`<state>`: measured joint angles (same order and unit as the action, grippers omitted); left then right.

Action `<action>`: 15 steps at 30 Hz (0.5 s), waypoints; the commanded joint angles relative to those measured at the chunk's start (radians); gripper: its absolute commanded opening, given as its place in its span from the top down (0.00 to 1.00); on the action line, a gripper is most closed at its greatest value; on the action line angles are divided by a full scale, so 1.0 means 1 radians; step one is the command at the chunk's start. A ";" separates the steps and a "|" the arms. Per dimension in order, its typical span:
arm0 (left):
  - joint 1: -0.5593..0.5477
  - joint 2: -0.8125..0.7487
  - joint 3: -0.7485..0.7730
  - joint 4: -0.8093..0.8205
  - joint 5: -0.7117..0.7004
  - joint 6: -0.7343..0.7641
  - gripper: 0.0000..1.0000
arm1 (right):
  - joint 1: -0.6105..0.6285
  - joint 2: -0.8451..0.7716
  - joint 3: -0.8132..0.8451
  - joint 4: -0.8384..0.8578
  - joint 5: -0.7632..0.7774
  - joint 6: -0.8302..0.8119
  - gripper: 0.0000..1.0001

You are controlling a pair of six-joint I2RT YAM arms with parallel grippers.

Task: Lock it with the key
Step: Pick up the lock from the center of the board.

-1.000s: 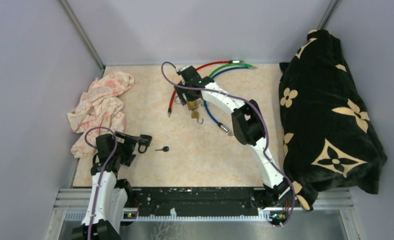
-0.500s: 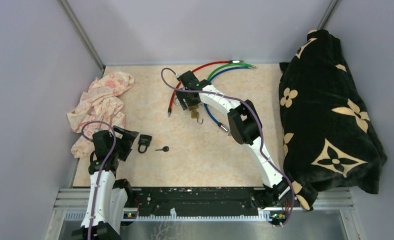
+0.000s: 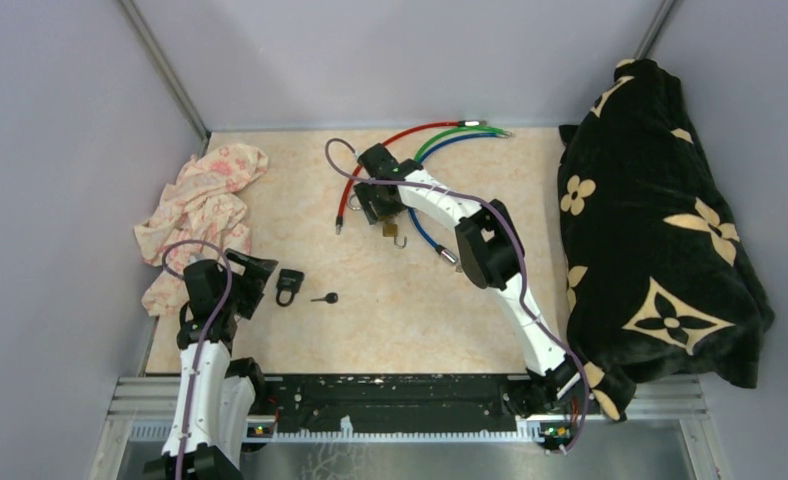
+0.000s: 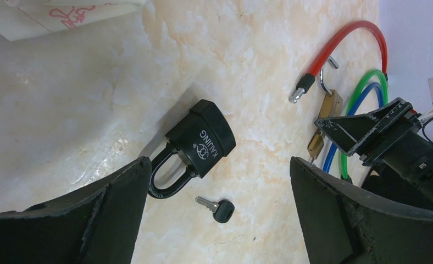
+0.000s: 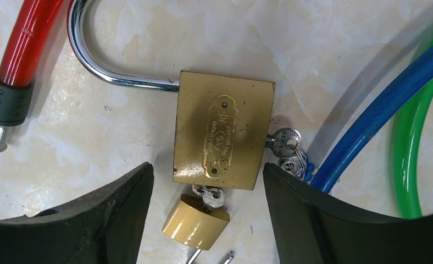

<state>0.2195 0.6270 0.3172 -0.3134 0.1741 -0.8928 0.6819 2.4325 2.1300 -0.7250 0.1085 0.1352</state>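
Note:
A black padlock (image 4: 200,142) lies flat on the marble table, shackle toward my left gripper (image 4: 218,181). That gripper is open and holds nothing. A small black-headed key (image 4: 217,207) lies loose just past the lock; from above, the padlock (image 3: 289,285) and key (image 3: 324,298) sit right of the left gripper (image 3: 258,282). My right gripper (image 5: 207,169) hangs open over a large brass padlock (image 5: 223,137) with an open chrome shackle and keys (image 5: 284,144) in its base. Its fingers flank the body. A small brass padlock (image 5: 196,223) lies beside it.
Red (image 5: 25,49), blue (image 5: 379,104) and green (image 5: 409,165) cables curve around the brass locks. A floral cloth (image 3: 202,215) is bunched at the left wall. A black flower-patterned cushion (image 3: 660,230) fills the right side.
My left gripper has risen a little; the black padlock still lies on the table. My right gripper's jaws have narrowed a little above the brass padlock.

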 commanded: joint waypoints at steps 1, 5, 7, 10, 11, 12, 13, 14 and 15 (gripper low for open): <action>0.007 -0.010 -0.007 0.038 0.025 0.007 0.01 | -0.021 -0.019 0.012 0.029 -0.027 0.034 0.28; 0.008 -0.010 -0.002 0.041 0.027 0.016 0.01 | -0.051 0.025 0.032 0.031 -0.079 0.045 0.28; 0.007 -0.010 -0.001 0.050 0.030 0.020 0.01 | -0.053 0.041 0.038 0.037 -0.089 0.039 0.29; 0.007 -0.006 -0.001 0.090 0.044 0.029 0.01 | -0.053 0.070 0.045 0.022 -0.095 0.031 0.38; 0.006 -0.006 0.002 0.112 0.053 0.050 0.01 | -0.053 0.075 0.042 0.018 -0.095 0.028 0.48; 0.007 -0.004 0.003 0.149 0.067 0.077 0.01 | -0.053 0.076 0.033 0.017 -0.093 0.026 0.61; 0.006 0.002 0.003 0.199 0.090 0.121 0.02 | -0.053 0.073 0.020 0.020 -0.087 0.023 0.73; 0.005 0.008 0.003 0.270 0.120 0.184 0.03 | -0.053 0.065 0.005 0.029 -0.084 0.019 0.83; 0.001 0.021 0.004 0.349 0.158 0.274 0.04 | -0.053 0.051 -0.011 0.045 -0.083 0.015 0.91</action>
<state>0.2199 0.6300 0.3164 -0.2169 0.2256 -0.8318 0.6262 2.4531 2.1479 -0.7086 0.0292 0.1528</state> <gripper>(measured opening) 0.971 0.343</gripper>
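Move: The brass lock lies just past the right hand's open fingers, its middle about 3 cm ahead, 1 cm to the right and 2 cm below. The small lock sits some 5 cm back of the brass lock, the blue cable runs about 5 cm to the right of it, and the red cable's end is about 9 cm to the left and 4 cm back of it. From the left hand, the brass lock is roughly 22 cm ahead, 26 cm right and 8 cm lower. The right fingers come onto both sides of the brass lock's near part and pinch it, closing to about half their starting gap after the hand has slid about 1.5 cm forward over the lock and 1 cm to the right, staying low. The empty left hand rises some 1.5 cm and eases about 1 cm forward, tipping slightly up, fingers wide open. ##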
